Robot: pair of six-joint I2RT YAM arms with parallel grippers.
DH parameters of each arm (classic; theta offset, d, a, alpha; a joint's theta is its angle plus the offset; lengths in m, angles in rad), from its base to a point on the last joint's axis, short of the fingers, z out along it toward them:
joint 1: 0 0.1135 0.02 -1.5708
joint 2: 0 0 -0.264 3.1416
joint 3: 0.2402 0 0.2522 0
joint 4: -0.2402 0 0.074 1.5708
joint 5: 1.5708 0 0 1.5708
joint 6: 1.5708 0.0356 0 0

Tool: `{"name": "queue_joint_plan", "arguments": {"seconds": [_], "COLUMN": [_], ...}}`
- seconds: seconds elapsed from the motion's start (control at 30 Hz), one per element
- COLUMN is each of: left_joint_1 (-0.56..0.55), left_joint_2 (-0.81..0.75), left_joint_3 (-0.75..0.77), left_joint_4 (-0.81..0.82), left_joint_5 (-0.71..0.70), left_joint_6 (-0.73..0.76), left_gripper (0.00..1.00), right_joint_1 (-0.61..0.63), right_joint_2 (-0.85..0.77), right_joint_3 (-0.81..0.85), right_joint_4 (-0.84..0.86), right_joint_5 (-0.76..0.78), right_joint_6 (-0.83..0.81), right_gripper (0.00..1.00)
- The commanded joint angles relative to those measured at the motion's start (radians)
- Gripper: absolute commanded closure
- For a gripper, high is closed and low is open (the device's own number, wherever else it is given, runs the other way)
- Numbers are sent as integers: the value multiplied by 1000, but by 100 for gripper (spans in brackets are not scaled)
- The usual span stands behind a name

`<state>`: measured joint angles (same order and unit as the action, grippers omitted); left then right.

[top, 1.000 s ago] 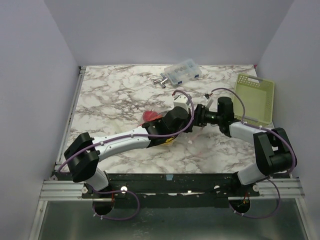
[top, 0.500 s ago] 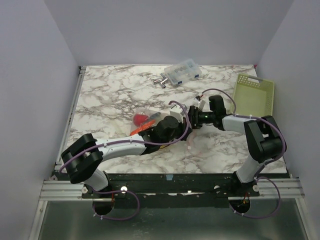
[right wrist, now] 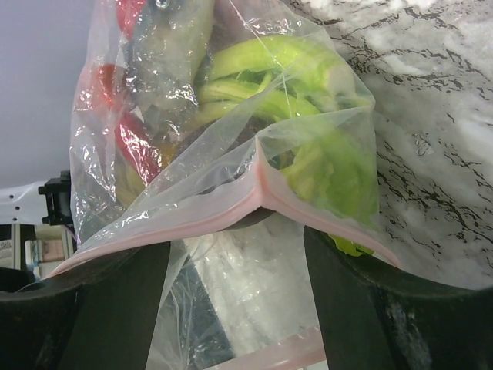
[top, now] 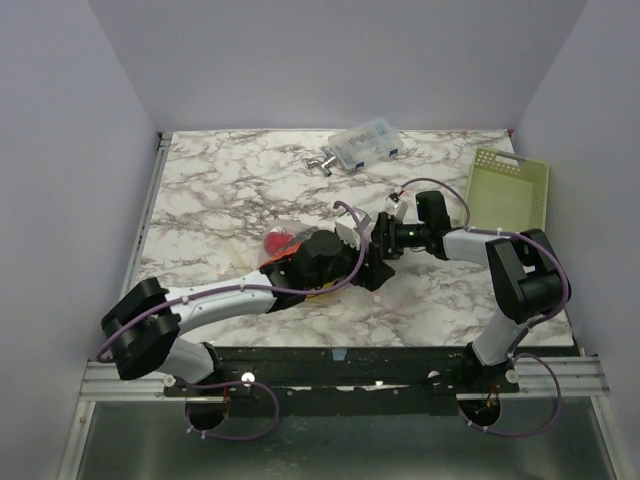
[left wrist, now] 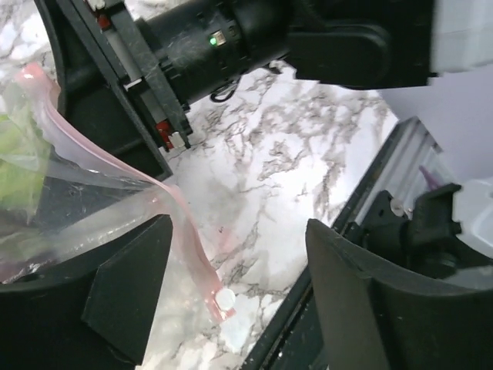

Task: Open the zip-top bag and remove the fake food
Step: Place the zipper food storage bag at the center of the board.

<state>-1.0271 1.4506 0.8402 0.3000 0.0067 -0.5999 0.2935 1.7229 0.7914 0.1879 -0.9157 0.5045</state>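
The zip-top bag [right wrist: 231, 116] is clear and crinkly, and its pink zipper strip [right wrist: 192, 220] is parted into an open mouth. That mouth drapes over my right gripper [right wrist: 235, 258], whose jaws stand open with the rim lying across both fingers. Fake food fills the bag: pale green pieces [right wrist: 308, 154] and red pieces [right wrist: 127, 139]. In the top view the bag [top: 290, 243] lies mid-table, mostly under my left arm. My left gripper [left wrist: 239, 247] is open. The strip's end with its white slider [left wrist: 224, 300] lies loose beside one finger. Both grippers [top: 372, 268] [top: 383, 238] meet at the bag's right end.
A pale green basket [top: 512, 195] stands at the right edge of the marble table. A small clear box with blue latches [top: 365, 142] and a metal fitting [top: 322, 161] lie at the back. The table's front rail [left wrist: 362, 231] runs close behind the left gripper.
My left gripper has opened and let go of the zipper strip, after drawing back toward the near edge. The right gripper moved left to the bag's mouth and stayed open.
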Motion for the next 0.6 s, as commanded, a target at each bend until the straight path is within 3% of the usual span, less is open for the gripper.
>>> {"name": "queue_joint_plan", "arguments": {"seconds": [0.0, 0.13, 0.3, 0.57], "left_joint_1": [33, 93, 310, 654], "left_joint_2": [-169, -320, -522, -674], "left_joint_3": [-50, -136, -303, -407], "left_joint_4": [-70, -128, -186, -289], "left_joint_5": [109, 99, 93, 140], "left_joint_6": [64, 65, 8, -37], "left_gripper": [20, 11, 2, 1], "right_joint_1": [7, 7, 7, 9], "right_joint_2": [17, 20, 15, -5], "right_joint_3": [29, 30, 24, 9], "right_joint_4": [15, 20, 29, 48], "right_joint_5": [-39, -47, -55, -84], "right_joint_6": [-6, 0, 1, -9], "right_gripper": [27, 27, 27, 26]}}
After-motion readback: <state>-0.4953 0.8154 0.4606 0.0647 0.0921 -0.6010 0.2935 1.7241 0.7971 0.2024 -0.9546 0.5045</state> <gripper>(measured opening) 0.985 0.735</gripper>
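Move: The left hand is beside the zipper bag's open mouth. The bag's closed end lies about 24 cm to its left, some 6 cm ahead and 13 cm below. In the bag, the red tomato is about 23 cm left and 9 cm ahead of this hand, and the yellow food 14 cm left and about level with it. From the right hand the closed end lies about 28 cm left and 5 cm back, slightly lower. The right hand's spread fingers keep their place at the bag's mouth. The left hand, already parted from the mouth's rim, lifts about 5 cm, then sweeps left over the food towards the closed end, some 21 cm in all. It edges forward and sinks back to its starting height, turning some 25 degrees counter-clockwise as its fingers open fully. ##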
